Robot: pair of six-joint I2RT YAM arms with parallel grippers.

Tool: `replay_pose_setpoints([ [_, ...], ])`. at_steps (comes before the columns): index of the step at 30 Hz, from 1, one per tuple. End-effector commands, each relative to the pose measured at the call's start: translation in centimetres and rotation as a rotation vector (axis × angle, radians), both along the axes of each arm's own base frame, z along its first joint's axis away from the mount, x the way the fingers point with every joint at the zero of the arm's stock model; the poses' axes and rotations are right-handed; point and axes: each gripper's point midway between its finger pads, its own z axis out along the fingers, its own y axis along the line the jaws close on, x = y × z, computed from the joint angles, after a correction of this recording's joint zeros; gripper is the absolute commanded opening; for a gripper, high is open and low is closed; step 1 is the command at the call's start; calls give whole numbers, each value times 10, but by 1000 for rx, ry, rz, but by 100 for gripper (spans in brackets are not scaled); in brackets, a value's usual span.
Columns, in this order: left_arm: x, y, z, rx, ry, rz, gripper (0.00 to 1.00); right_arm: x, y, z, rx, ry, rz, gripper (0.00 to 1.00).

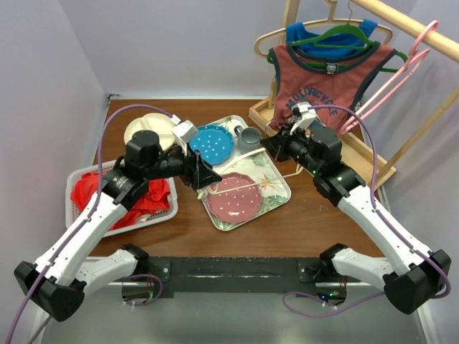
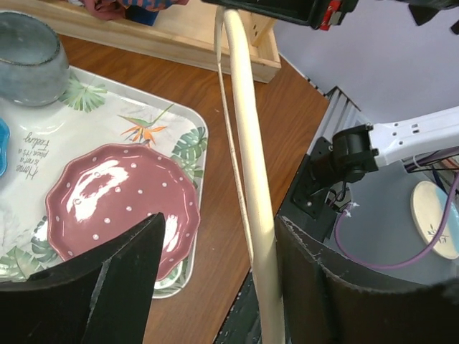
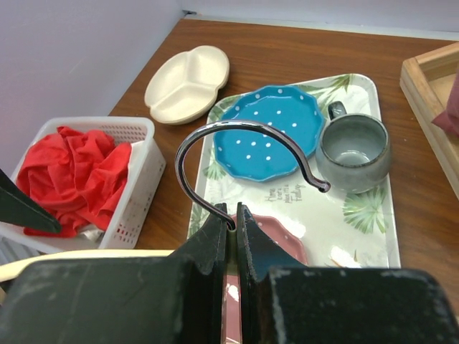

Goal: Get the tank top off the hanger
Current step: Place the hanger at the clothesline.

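I hold a bare cream wooden hanger [image 1: 251,183] over the tray, with no cloth on it. My right gripper [image 1: 275,147] [image 3: 231,212] is shut on the neck of its dark metal hook [image 3: 244,127]. My left gripper [image 1: 204,179] [image 2: 221,228] stands open around one arm of the hanger [image 2: 251,150]. That bar lies against the right finger [image 2: 315,287], with a gap to the left one. A crumpled red garment [image 1: 107,192] [image 3: 68,168] lies in the white basket [image 1: 166,212]; its cut does not show.
A leaf-print tray [image 1: 281,192] under the hanger carries a pink plate [image 1: 233,197], a blue plate [image 1: 212,143] and a grey mug [image 1: 249,136]. A cream divided dish [image 1: 147,129] sits behind. A wooden rack [image 1: 401,25] at back right holds a rust-red tank top [image 1: 326,82] and other hangers.
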Motion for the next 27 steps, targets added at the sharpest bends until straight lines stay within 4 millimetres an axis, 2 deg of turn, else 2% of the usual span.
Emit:
replay_pose_setpoints([
  [1, 7, -3, 5, 19, -65, 20, 65, 4, -4, 41, 41, -99, -44, 0],
  [8, 16, -6, 4, 38, -69, 52, 45, 5, -4, 41, 27, -103, -49, 0],
  [10, 17, -7, 6, 37, -71, 55, 33, 5, -3, 40, 26, -102, -48, 0],
  [11, 17, -8, 7, 35, -74, 53, 22, 5, -2, 40, 29, -102, -45, 0],
  [13, 16, -11, 9, 32, -72, 48, 11, 4, -1, 44, 45, -107, -41, 0],
  [14, 17, -11, 8, 33, -72, 52, 0, 5, 0, 45, 50, -108, -39, 0],
  [18, 20, -11, 8, 43, -80, 81, 0, 2, 2, 51, 65, -115, -25, 0],
  [20, 24, -8, 10, 48, -98, 111, 0, -1, 2, 58, 71, -125, -17, 4],
  [21, 24, -7, 12, 48, -107, 118, 0, -3, 1, 59, 68, -127, -14, 10],
  [22, 26, -7, 12, 51, -118, 125, 0, -6, -2, 63, 69, -132, -17, 20],
  [25, 27, -9, 17, 42, -140, 127, 0, -15, -10, 69, 64, -151, -26, 39],
  [27, 26, -11, 22, 32, -154, 124, 0, -21, -15, 73, 54, -165, -31, 46],
])
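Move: Between the left hand's open fingers lies the hanger's left shoulder, about 2 cm back from their middle. The pink plate sits some 6 cm right of that hand and 3 cm back, the blue plate about 11 cm straight ahead, both roughly 20 cm below. From the right hand, which keeps the hook's neck pinched, that shoulder lies about 13 cm left, 7 cm back and slightly lower; the mug is some 4 cm ahead, 4 cm left and 20 cm down. Closing its fingers around the hanger's left shoulder, the left hand pinches it and eases only 1 to 1.5 cm each forward, right and down. The right hand keeps its pinch on the hook's neck, nearly still, until the left's grip is set, then opens to about two fifths and lifts about 1.5 cm, letting go. ##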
